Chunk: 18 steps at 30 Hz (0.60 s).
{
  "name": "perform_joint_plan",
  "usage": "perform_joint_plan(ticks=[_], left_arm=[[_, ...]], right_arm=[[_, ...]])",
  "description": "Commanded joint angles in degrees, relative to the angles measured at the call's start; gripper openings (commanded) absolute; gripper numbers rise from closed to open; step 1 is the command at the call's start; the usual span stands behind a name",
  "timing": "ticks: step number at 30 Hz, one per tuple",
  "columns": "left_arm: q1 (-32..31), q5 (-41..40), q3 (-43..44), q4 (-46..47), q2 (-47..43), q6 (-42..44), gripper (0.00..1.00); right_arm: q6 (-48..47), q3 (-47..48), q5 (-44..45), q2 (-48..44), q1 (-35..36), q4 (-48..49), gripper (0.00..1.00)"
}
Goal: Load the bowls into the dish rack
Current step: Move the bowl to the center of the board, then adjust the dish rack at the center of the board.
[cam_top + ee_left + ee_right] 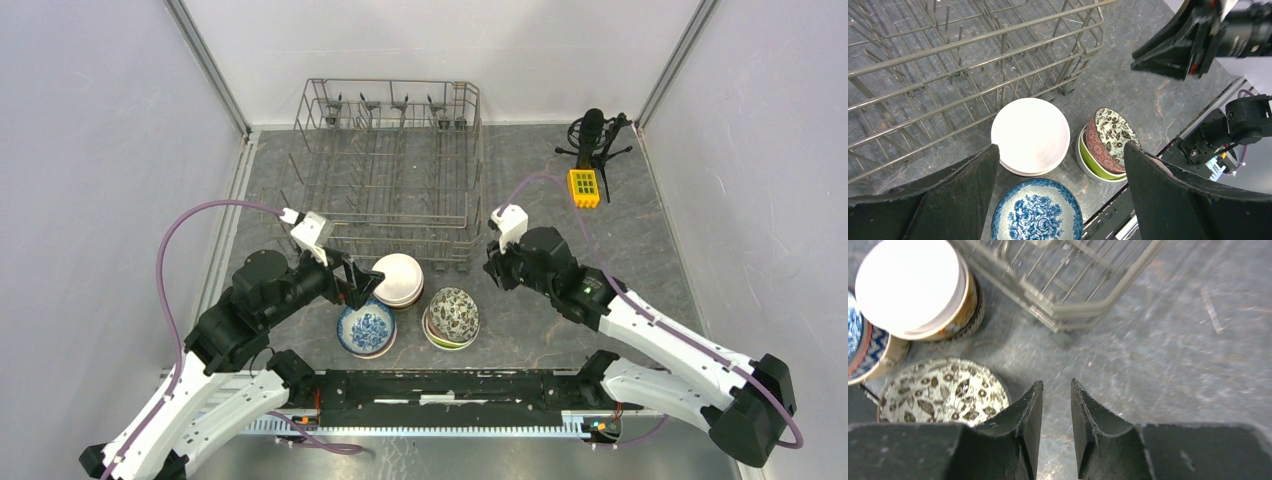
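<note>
The grey wire dish rack [385, 170] stands at the back of the table with no bowl inside it. In front of it sit three groups of bowls: a white-topped stack [398, 278], a blue-and-white floral bowl [365, 328], and a leaf-patterned bowl on a lime green one [452, 316]. My left gripper [365, 283] hovers wide open over the white [1030, 135] and blue [1037, 210] bowls, holding nothing. My right gripper [1055, 385] hangs over bare table right of the leaf-patterned bowl [943, 390], its jaws a narrow gap apart with nothing between them.
A microphone on a tripod [595, 135] and a yellow box [584, 187] stand at the back right. A black rail [450, 385] runs along the near edge in front of the bowls. The rack's front corner [1063, 275] is just ahead of my right gripper.
</note>
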Motion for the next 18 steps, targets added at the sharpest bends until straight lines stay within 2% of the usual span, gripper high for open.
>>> perform_joint_plan(ticks=[1,5,9,13,18], left_arm=[[0.3,0.6,0.0,1.2,0.7,-1.4,1.0],[0.3,0.3,0.0,1.1,0.9,-1.3,1.0],[0.3,-0.7,0.0,1.1,1.1,-1.3,1.0],[0.3,-1.5,-0.1,1.0,0.9,-1.5,1.0],[0.3,-1.9,0.0,0.7,0.9,-1.5,1.0]], right_arm=[[-2.0,9.0,9.3,0.8,0.1,-5.3,0.36],[-3.3,16.5,13.1,4.1,0.1,-5.9,0.47],[-4.2,24.5,15.3,9.4,0.1,-5.5,0.52],[-5.2,31.7,18.7,15.9,-0.5,-4.6,0.62],[-4.8,40.6,19.8,25.3,-4.2,-3.7,0.69]])
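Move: The patterned bowl, on top of its stack, lies about 8 cm back from my right hand, 7 cm to its left and 10 cm below. From that same hand the dish rack's near right corner is roughly 10 cm ahead, 4 cm left and 9 cm lower; the white bowl is about level with it, 19 cm left and 10 cm down. From my left hand the patterned bowl is some 16 cm right, a centimetre ahead and 22 cm below. I lift my right hand away from the patterned bowl, already clear of it, rising about 13 cm while I reach some 11 cm forward, up over the dish rack's near right corner. The climb comes first, then mostly forward. On the way my part-open fingers spread well wider, touching nothing, and the wrist tips up and turns clockwise, about 15 degrees each. ##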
